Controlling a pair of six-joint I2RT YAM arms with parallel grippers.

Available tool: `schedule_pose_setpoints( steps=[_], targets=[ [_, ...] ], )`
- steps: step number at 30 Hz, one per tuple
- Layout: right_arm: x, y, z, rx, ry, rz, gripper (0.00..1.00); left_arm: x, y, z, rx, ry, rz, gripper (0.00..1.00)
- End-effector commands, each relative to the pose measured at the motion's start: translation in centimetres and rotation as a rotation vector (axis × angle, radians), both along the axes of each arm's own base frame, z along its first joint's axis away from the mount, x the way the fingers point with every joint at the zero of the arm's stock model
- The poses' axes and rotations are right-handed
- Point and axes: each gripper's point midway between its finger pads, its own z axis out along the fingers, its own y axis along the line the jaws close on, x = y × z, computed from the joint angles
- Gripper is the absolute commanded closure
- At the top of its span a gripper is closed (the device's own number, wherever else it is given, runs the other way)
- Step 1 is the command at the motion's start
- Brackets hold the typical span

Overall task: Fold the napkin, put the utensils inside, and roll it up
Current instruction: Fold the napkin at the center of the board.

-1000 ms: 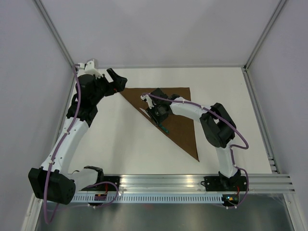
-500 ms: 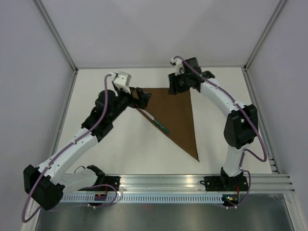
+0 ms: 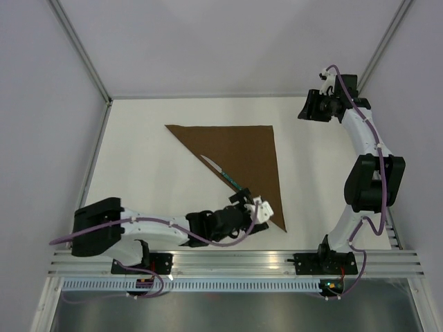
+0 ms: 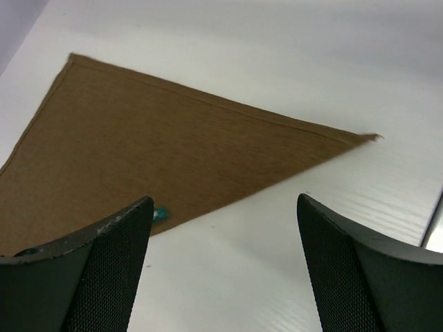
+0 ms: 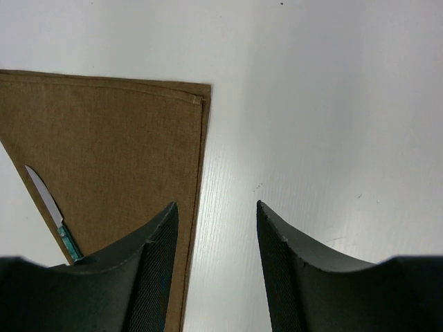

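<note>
The dark-brown napkin (image 3: pixel 243 151) lies flat, folded into a triangle with its point toward the near edge. The knife (image 3: pixel 223 173), the one utensil in view, lies along the napkin's diagonal left edge, blade toward the far side and teal handle nearer. My left gripper (image 3: pixel 250 205) hovers low just beyond the handle end, open, with the napkin's edge, the handle tip and bare table showing between its fingers (image 4: pixel 111 256). The left wrist view shows the napkin (image 4: pixel 159 152) and the teal handle tip (image 4: pixel 160 214). My right gripper (image 3: pixel 306 108) is raised at the far right, open and empty. From there I see the napkin (image 5: pixel 111 152) and the knife (image 5: pixel 50 206).
The white table (image 3: pixel 152 187) is walled by grey panels on three sides. An aluminium rail (image 3: pixel 277 261) carrying both arm bases runs along the near edge. The left arm lies low across the near strip of the table, between the rail and the napkin's tip.
The left arm swung from the napkin's far-left corner down to the near side by the knife handle. The right arm lifted off the napkin, leaving the knife, and went to the far right.
</note>
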Motion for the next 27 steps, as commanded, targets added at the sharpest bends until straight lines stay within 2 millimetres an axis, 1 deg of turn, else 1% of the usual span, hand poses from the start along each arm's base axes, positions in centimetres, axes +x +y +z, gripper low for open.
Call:
schedule_pose_setpoints(
  steps=[1,2,3,4,7,8,12,14,17,18,21,24,27],
  targets=[
    [-0.3,0.3,1.7,0.050,-0.036,0.000,0.46,-2.2,-3.2,-0.6,0.053,-0.168,-0.050,0.12],
    [-0.3,0.1,1.5,0.049,-0.034,-0.002,0.46,-2.6,-4.1,-0.7,0.058,-0.173,-0.061,0.12],
    [-0.3,-0.1,1.5,0.049,-0.034,-0.005,0.46,-3.0,-4.7,-1.3,0.080,-0.179,-0.076,0.13],
    [-0.2,-0.1,1.4,0.048,-0.033,-0.006,0.46,-3.8,-5.4,-2.8,0.118,-0.186,-0.103,0.14],
    [-0.2,-0.5,1.5,0.048,-0.035,-0.011,0.46,-5.5,-7.1,-3.5,0.117,-0.187,-0.159,0.14],
    [-0.2,-0.6,1.5,0.050,-0.035,-0.014,0.46,-5.7,-7.6,-4.2,0.129,-0.186,-0.170,0.14],
    [-0.2,-0.5,1.3,0.059,-0.030,-0.014,0.46,-6.6,-8.9,-4.9,0.118,-0.169,-0.202,0.16],
    [-0.2,-0.5,1.4,0.062,-0.031,-0.013,0.46,-7.2,-9.7,-5.5,0.122,-0.163,-0.222,0.19],
    [-0.2,-0.6,1.1,0.062,-0.026,-0.016,0.46,-7.8,-10.4,-5.7,0.117,-0.155,-0.240,0.24],
    [-0.2,-0.5,1.1,0.062,-0.026,-0.014,0.46,-7.8,-10.5,-6.4,0.124,-0.147,-0.238,0.26],
    [-0.2,-0.6,1.0,0.063,-0.025,-0.015,0.46,-8.1,-10.7,-6.9,0.119,-0.132,-0.246,0.29],
    [-0.2,-0.7,1.1,0.064,-0.027,-0.018,0.46,-8.1,-10.9,-7.5,0.119,-0.125,-0.244,0.30],
    [-0.2,-0.7,1.1,0.066,-0.026,-0.018,0.46,-8.1,-11.2,-7.8,0.109,-0.124,-0.244,0.32]
  ],
)
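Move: The left hand's target is the napkin's near tip, about 9 cm back towards the bases, 12 cm to the right and some 13 cm below. The knife lies on the napkin, its middle roughly 10 cm ahead and 10 cm left of this hand; the front rail runs some 17 cm straight back. The same tip lies about 37 cm back, 8 cm left and 17 cm below the right hand. Dropping quickly towards the napkin's near tip, the left hand sinks about 9 cm in all while sliding as far right and somewhat less back; most of the descent comes first, then it drifts right and eases lower. The wrist rolls and turns clockwise by some 10 degrees, and the still-open fingers narrow partway, touching nothing yet. ##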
